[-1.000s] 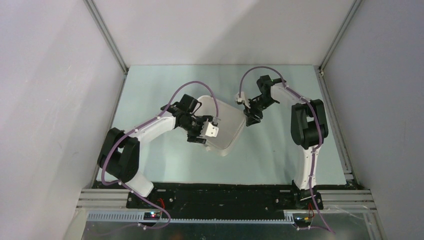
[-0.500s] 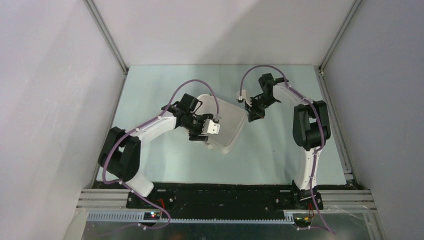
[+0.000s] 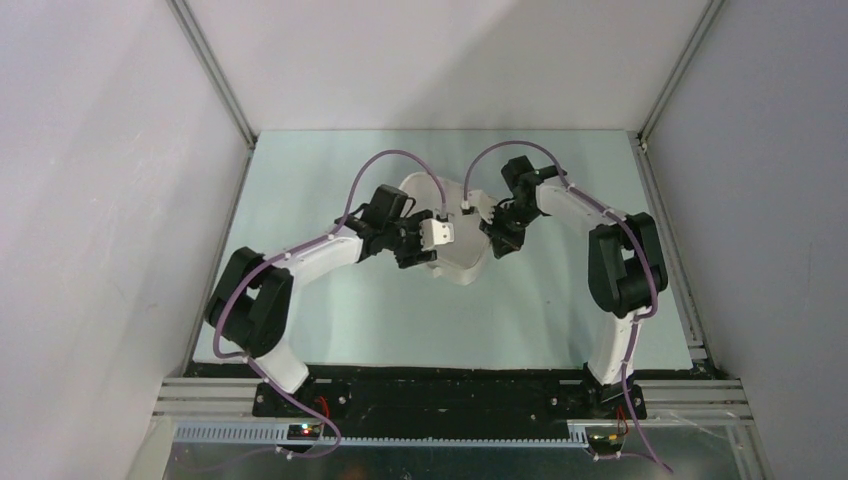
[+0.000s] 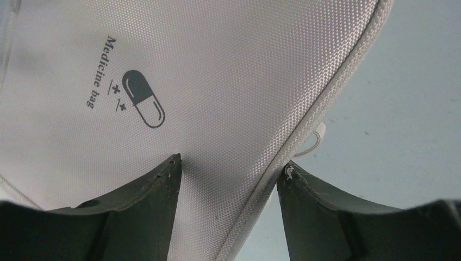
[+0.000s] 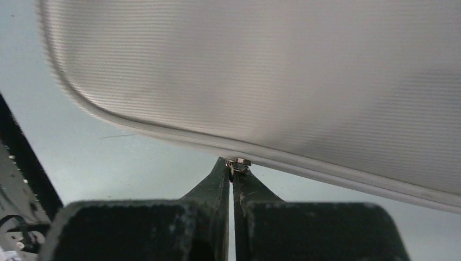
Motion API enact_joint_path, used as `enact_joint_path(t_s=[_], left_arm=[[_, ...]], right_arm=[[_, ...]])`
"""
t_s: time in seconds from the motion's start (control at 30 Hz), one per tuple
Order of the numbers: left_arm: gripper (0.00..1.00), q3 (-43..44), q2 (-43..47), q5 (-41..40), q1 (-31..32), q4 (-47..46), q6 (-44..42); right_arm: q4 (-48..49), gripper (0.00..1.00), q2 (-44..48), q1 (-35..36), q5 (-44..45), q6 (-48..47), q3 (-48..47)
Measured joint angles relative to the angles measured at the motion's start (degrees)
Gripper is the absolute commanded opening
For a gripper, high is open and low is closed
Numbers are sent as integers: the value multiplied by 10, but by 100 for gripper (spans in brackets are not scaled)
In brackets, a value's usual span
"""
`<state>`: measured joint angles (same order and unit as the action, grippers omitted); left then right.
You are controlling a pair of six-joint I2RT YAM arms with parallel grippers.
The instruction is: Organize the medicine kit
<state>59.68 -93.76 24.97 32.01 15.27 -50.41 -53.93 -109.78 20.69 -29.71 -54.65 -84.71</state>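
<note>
The white medicine kit point(image 3: 462, 262) lies shut on the pale table between both arms. Its lid with the dark pill logo point(image 4: 142, 98) fills the left wrist view. My left gripper point(image 3: 432, 245) stands open astride one rounded corner of the medicine kit point(image 4: 228, 70). One of its fingers rests over the lid and the other sits just outside the piped edge. My right gripper point(image 3: 497, 243) is at the case's right side. In the right wrist view this right gripper point(image 5: 232, 166) is shut on the small metal zipper pull point(image 5: 237, 163) under the rim of the medicine kit point(image 5: 272, 70).
Grey walls and aluminium posts point(image 3: 215, 75) enclose the pale green table point(image 3: 330, 300). A black base rail point(image 3: 430, 395) runs along the near edge, and it also shows at the left of the right wrist view as the black base rail point(image 5: 22, 157). Purple cables arch over both wrists.
My right gripper has closed onto the zipper pull. The kit has slid toward the back and turned. My left arm has followed it, and its jaws have narrowed a little.
</note>
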Motion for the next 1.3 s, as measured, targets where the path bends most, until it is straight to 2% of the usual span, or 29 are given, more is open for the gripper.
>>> enact_joint_path(t_s=[0.27, 0.57, 0.87, 1.03, 1.23, 1.3], left_arm=[[65, -4, -10, -28, 0, -72, 65], [66, -8, -11, -37, -8, -105, 120], [65, -6, -33, -43, -7, -153, 148], [65, 1, -59, -87, -2, -219, 204], [68, 2, -67, -116, 2, -257, 279], [72, 6, -71, -116, 2, -263, 297]], right_arm=[[-8, 0, 6, 12, -13, 76, 2], [-5, 0, 7, -3, -49, 181, 1], [-27, 0, 6, -4, -71, 218, -16], [-27, 0, 3, -7, -103, 236, -16], [-19, 0, 3, -13, -127, 260, -16], [-13, 0, 3, -13, -128, 268, -16]])
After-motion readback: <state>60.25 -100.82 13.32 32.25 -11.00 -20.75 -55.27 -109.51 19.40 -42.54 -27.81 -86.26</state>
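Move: The left gripper's open fingers straddle the near-left edge of the closed medicine kit; the kit's middle lies about 7 cm ahead, 4 cm right and 4 cm lower. The right gripper already pinches the zipper pull on the kit's right edge, with the kit's middle some 4 cm ahead, 8 cm left and 3 cm down. The near corner it is pulling towards is roughly 8 cm back and 5 cm left of that hand. Push the medicine kit forward with the left gripper against its near-left edge, going about 7 cm forward and a little right while turning some 25 degrees counter-clockwise, fingers kept open. Meanwhile keep the right fingers shut on the zipper pull and draw it along the lid's edge to the near corner, moving left, up and back about 3 cm each, tipping the fingertips towards the base and turning clockwise. ##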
